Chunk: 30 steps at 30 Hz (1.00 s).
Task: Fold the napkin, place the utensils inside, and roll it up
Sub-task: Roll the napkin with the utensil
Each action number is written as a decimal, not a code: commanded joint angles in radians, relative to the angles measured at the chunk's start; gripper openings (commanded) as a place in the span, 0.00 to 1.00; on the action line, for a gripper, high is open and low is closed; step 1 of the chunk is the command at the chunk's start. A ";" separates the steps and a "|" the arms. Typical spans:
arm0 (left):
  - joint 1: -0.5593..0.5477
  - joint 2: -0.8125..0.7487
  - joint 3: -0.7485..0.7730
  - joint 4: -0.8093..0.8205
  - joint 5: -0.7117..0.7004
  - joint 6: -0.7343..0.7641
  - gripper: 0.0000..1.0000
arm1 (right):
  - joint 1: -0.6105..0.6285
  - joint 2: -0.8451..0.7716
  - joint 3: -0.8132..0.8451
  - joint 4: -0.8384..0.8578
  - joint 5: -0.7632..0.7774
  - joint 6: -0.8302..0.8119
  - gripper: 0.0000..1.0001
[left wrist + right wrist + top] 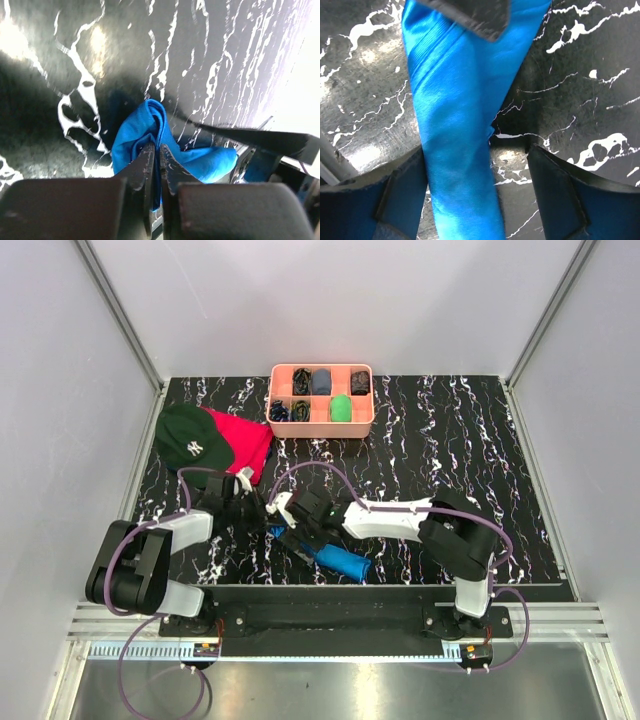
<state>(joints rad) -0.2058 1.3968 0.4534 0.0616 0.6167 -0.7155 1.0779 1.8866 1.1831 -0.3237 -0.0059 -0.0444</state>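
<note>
The napkin [338, 559] is a bright blue cloth rolled into a long narrow bundle, lying on the black marbled table near the front edge. My left gripper [262, 516] is shut on its bunched left end [142, 131], with cloth pinched between the two fingertips [157, 150]. My right gripper [303, 522] is open and straddles the roll [457, 125], which runs between the fingers close to the left one [405, 190]; the right finger stands clear of it. The midpoint of that gripper [477, 185] lies at the roll's edge. The utensils are hidden from view.
A pink compartment tray [321, 430] with small items stands at the back middle. A dark green cap [190, 440] lies on a red cloth [247, 440] at the back left. Both arms crowd the front centre of the table.
</note>
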 commanded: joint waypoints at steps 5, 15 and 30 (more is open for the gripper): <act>0.003 0.001 0.091 -0.023 -0.003 0.013 0.37 | 0.016 0.057 0.009 -0.080 0.119 0.116 0.61; 0.100 -0.114 0.183 -0.229 -0.092 0.068 0.76 | -0.134 0.111 0.072 -0.195 0.150 0.258 0.46; 0.206 -0.294 0.335 -0.540 -0.189 0.272 0.88 | -0.372 0.100 0.095 -0.245 0.201 0.367 0.50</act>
<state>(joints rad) -0.0116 1.1313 0.7109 -0.3939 0.4595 -0.5484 0.7303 1.9446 1.2881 -0.4877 0.1596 0.2943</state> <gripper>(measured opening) 0.865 0.493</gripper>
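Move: The rolled napkin already lies between your open right fingers; its middle is about 3 cm to the right of that hand and 2 cm nearer the base, at the same height. The left fingers still pinch its far-left end, so from them that middle is roughly 10 cm right, 5 cm back and 1 cm lower. Of the neighbours, the red cloth is about 19 cm ahead and 7 cm left of the left hand, the organizer box 29 cm ahead and 10 cm right. Close the right fingers onto both sides of the roll, then drag the napkin low over the table, forward and to the right by about 16 cm, swinging the wrist some 40 degrees clockwise. Meanwhile open the left gripper wide, let go of the napkin's end with a small forward move, then carry the hand up and left, clear of the roll. ##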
